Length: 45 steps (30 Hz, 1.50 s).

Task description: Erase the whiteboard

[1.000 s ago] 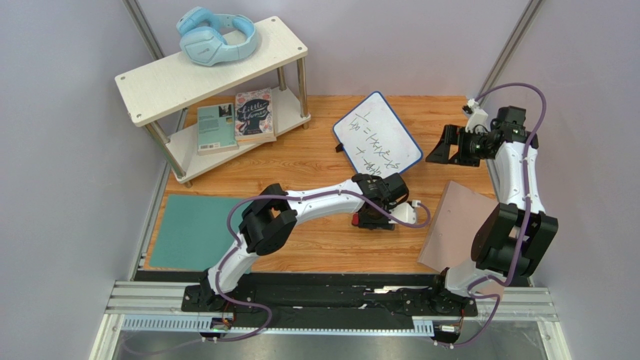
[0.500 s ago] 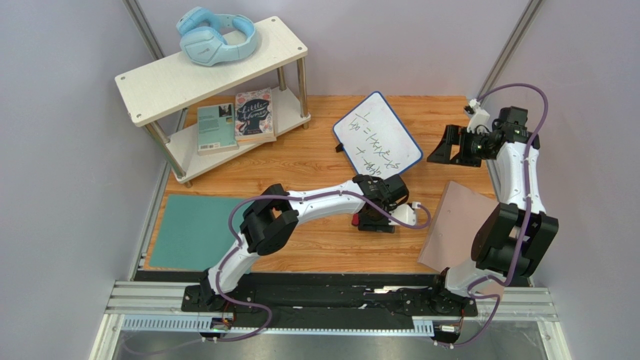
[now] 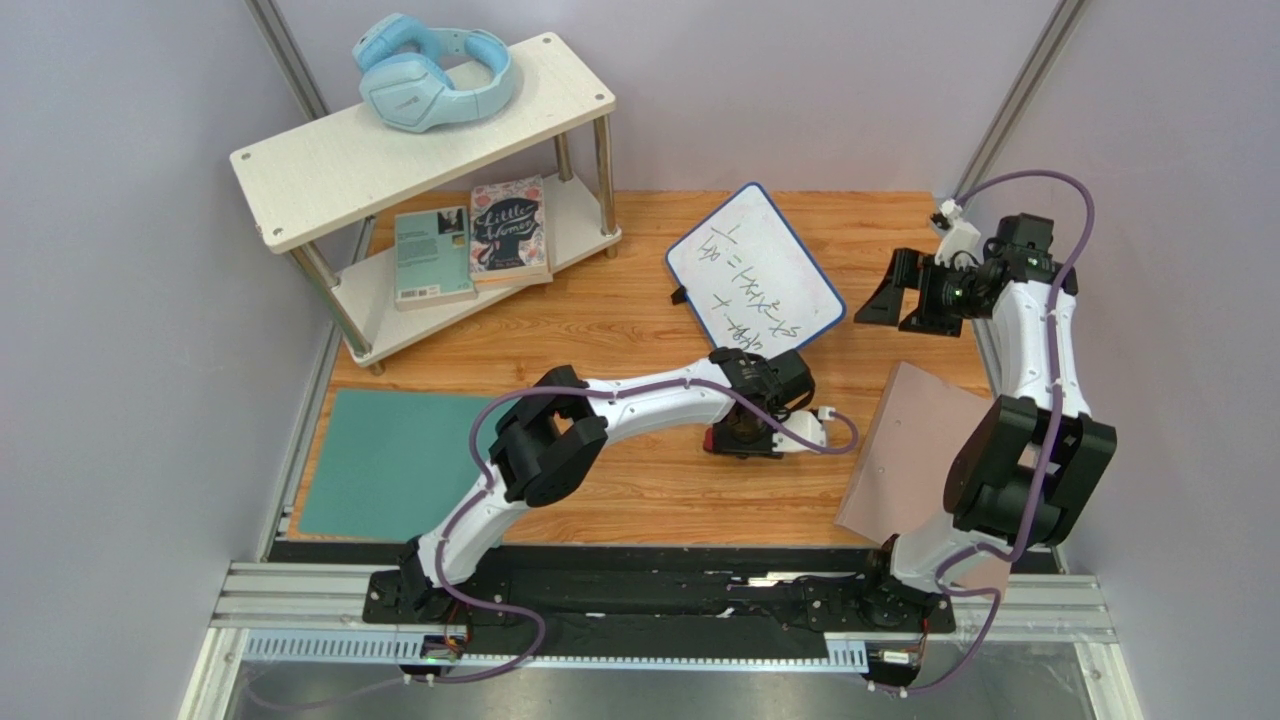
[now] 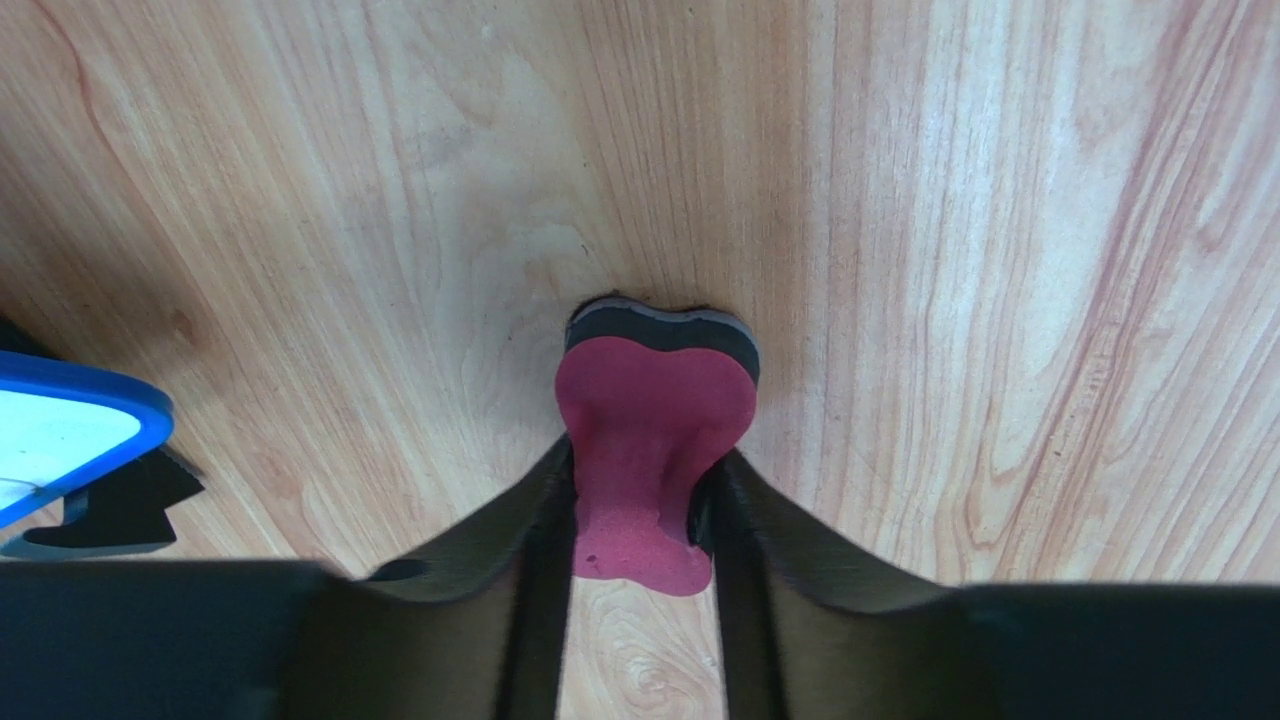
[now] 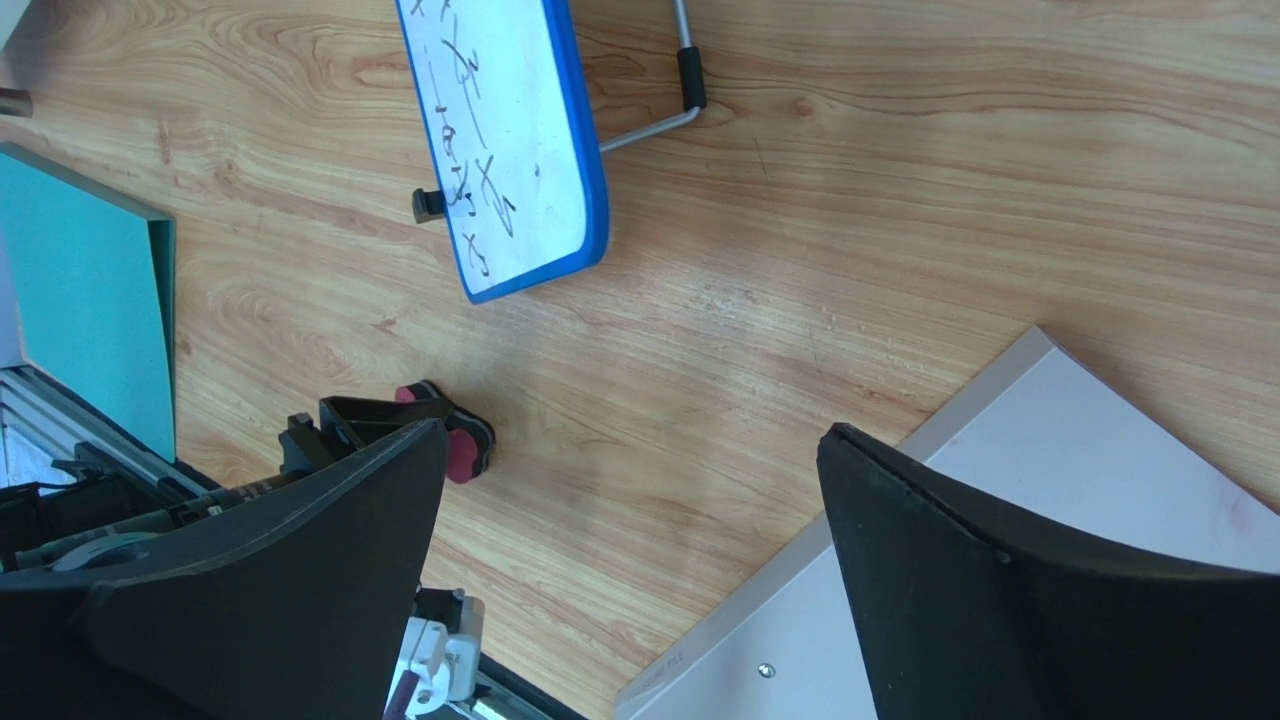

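Note:
The whiteboard, white with a blue rim and black scribbles, is propped on its stand at the back middle of the wooden table; its corner also shows in the left wrist view and the right wrist view. A red eraser with a black felt base lies on the wood in front of the board. My left gripper is down over the eraser, its two fingers pressed against the narrow waist. My right gripper hovers right of the board, wide open and holding nothing.
A white two-tier shelf at the back left carries blue headphones on top and two books below. A teal mat lies at the front left. A pinkish-tan sheet lies at the front right.
My left gripper's jaws have closed in onto the eraser's sides, and the left arm has shifted slightly. The right arm has barely moved.

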{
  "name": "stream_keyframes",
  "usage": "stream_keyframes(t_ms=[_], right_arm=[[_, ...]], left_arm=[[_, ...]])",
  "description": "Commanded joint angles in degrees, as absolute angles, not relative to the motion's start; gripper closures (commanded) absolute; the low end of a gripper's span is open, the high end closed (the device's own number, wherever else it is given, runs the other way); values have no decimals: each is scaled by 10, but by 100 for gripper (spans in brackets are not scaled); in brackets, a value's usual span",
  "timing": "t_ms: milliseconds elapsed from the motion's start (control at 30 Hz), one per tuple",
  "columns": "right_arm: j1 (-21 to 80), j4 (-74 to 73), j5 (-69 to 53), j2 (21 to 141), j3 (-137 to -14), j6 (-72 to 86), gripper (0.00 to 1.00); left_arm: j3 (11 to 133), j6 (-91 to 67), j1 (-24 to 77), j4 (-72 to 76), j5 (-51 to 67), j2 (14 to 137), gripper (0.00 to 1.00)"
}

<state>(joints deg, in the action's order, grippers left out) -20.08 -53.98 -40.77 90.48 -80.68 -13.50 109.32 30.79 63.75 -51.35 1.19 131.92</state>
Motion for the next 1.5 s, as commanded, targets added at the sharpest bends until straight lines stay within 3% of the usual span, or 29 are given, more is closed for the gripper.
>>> stream_keyframes(t_ms=[0,100,167,533,833,1067,1267,1367,1400,1467], right_arm=[[-204,-525,-398,915,-829,-120,0],[-204,-521,-402,913,-827,-120,0],[-203,-519,-407,912,-829,-120,0],[-200,-495,-510,925,-857,-114,3],[-167,-509,-510,1055,-953,-108,9],[-116,-553,-498,1156,-1056,-116,14],[-98,-555,-505,1208,-1097,-111,27],[-91,-554,-500,1222,-1102,-110,39],[-90,-552,-500,1223,-1102,-110,50],[-88,-550,-497,1227,-1100,-115,58]], left_arm=[[1101,304,636,-519,5,1316,67],[1103,302,636,-515,1,1311,80],[1106,294,635,-511,-25,1309,100],[1026,205,575,-412,-21,1174,100],[1006,115,491,-327,-5,1094,100],[1065,39,449,-305,14,1121,100],[1085,7,430,-283,33,1150,100],[1088,-13,424,-259,22,1161,100],[1090,-19,421,-253,19,1168,100],[1093,-39,416,-234,17,1174,100]])
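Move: My left hand is down on the eraser, its part-open fingers either side of the eraser's waist. The whiteboard on its stand has its middle about 25 cm ahead of that hand, 2 cm to the right and 6 cm higher. From my right hand the whiteboard's middle is some 13 cm ahead, 15 cm left and 11 cm lower; the flat box lies 16 cm back, 11 cm right and 17 cm down. My left fingers shut on the eraser's waist, then I lift it some 17 cm and carry it about 18 cm forward and a little left to the whiteboard, swinging my fingertips rightward and turning the wrist some 45 degrees counter-clockwise. Meanwhile my right hand, after a small rise, reaches about 11 cm forward, left and down to the whiteboard's raised edge, its fingers half closing around that edge. ##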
